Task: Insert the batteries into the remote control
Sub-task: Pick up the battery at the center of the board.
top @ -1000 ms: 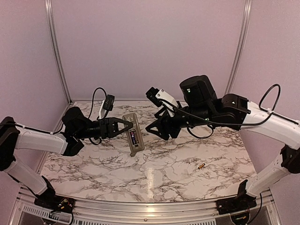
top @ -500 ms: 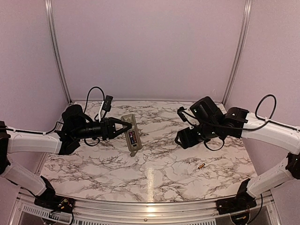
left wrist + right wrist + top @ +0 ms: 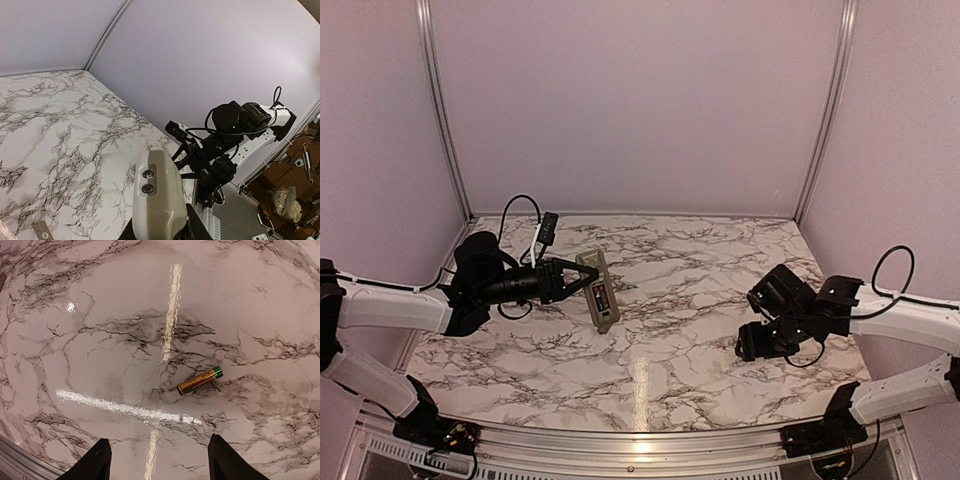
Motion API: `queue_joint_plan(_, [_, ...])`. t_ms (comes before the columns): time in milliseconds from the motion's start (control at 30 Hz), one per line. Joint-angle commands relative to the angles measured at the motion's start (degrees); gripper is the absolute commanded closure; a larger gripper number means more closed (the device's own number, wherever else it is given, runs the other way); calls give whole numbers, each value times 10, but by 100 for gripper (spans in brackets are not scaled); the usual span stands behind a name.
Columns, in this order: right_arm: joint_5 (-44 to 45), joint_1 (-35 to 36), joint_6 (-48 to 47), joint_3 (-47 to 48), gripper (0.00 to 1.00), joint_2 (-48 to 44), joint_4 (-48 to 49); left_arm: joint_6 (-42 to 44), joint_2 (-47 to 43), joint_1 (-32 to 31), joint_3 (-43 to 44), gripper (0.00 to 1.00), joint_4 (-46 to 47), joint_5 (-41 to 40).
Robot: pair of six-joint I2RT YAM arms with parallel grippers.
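My left gripper (image 3: 582, 284) is shut on the remote control (image 3: 598, 292) and holds it tilted above the left-middle of the marble table, greyish back up, with a dark recess in that back. In the left wrist view the remote's rounded end (image 3: 157, 197) fills the bottom centre, between dark fingers (image 3: 192, 231). A gold battery with a green end (image 3: 200, 381) lies flat on the table. My right gripper (image 3: 162, 462) hovers just short of it, jaws wide open and empty. In the top view the right gripper (image 3: 760, 342) covers that battery. Another battery is in view in the remote's recess.
A small flat grey-brown piece (image 3: 42, 231) lies on the table below the remote. The metal front rail (image 3: 620, 440) bounds the table. Lilac walls and aluminium posts (image 3: 440, 110) close the back and sides.
My right arm has swung away from the remote, to the right and down, over the gold battery. The left gripper kept its hold and shifted the remote only slightly.
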Motion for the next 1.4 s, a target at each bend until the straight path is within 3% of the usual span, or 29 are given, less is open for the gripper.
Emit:
queue_joint_plan(0, [3,-13,70,-21,36,-15,-1,24,-24,0,-8,100,-8,-29])
queue_joint_plan(267, [9,-20,110,-30,41,11,4,29,-33,0,-19,100,-3,-31])
queue_joint_plan(600, [-11,-79,114,-38,46,56,54,32,-54,0,-26,100,-4,-35])
queue_joint_plan(1167, [15,-81,84,19,51,175,71,40,-81,0,-39,100,-23,-37])
queue_joint_plan(1367, [19,-81,86,20,57,183,72,43,-86,0,-40,100,-26,-38])
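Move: The battery lies on the table close under the open right hand, about 4 cm ahead of it, 2 cm to its right and some 8 cm below, with nothing else standing near. From the left hand, which still holds the remote control up, the battery is roughly 37 cm to the right, 2 cm back and 24 cm below. The right hand sinks about 6 cm and edges forward toward the battery, turning 15 degrees clockwise, fingers narrowing. ##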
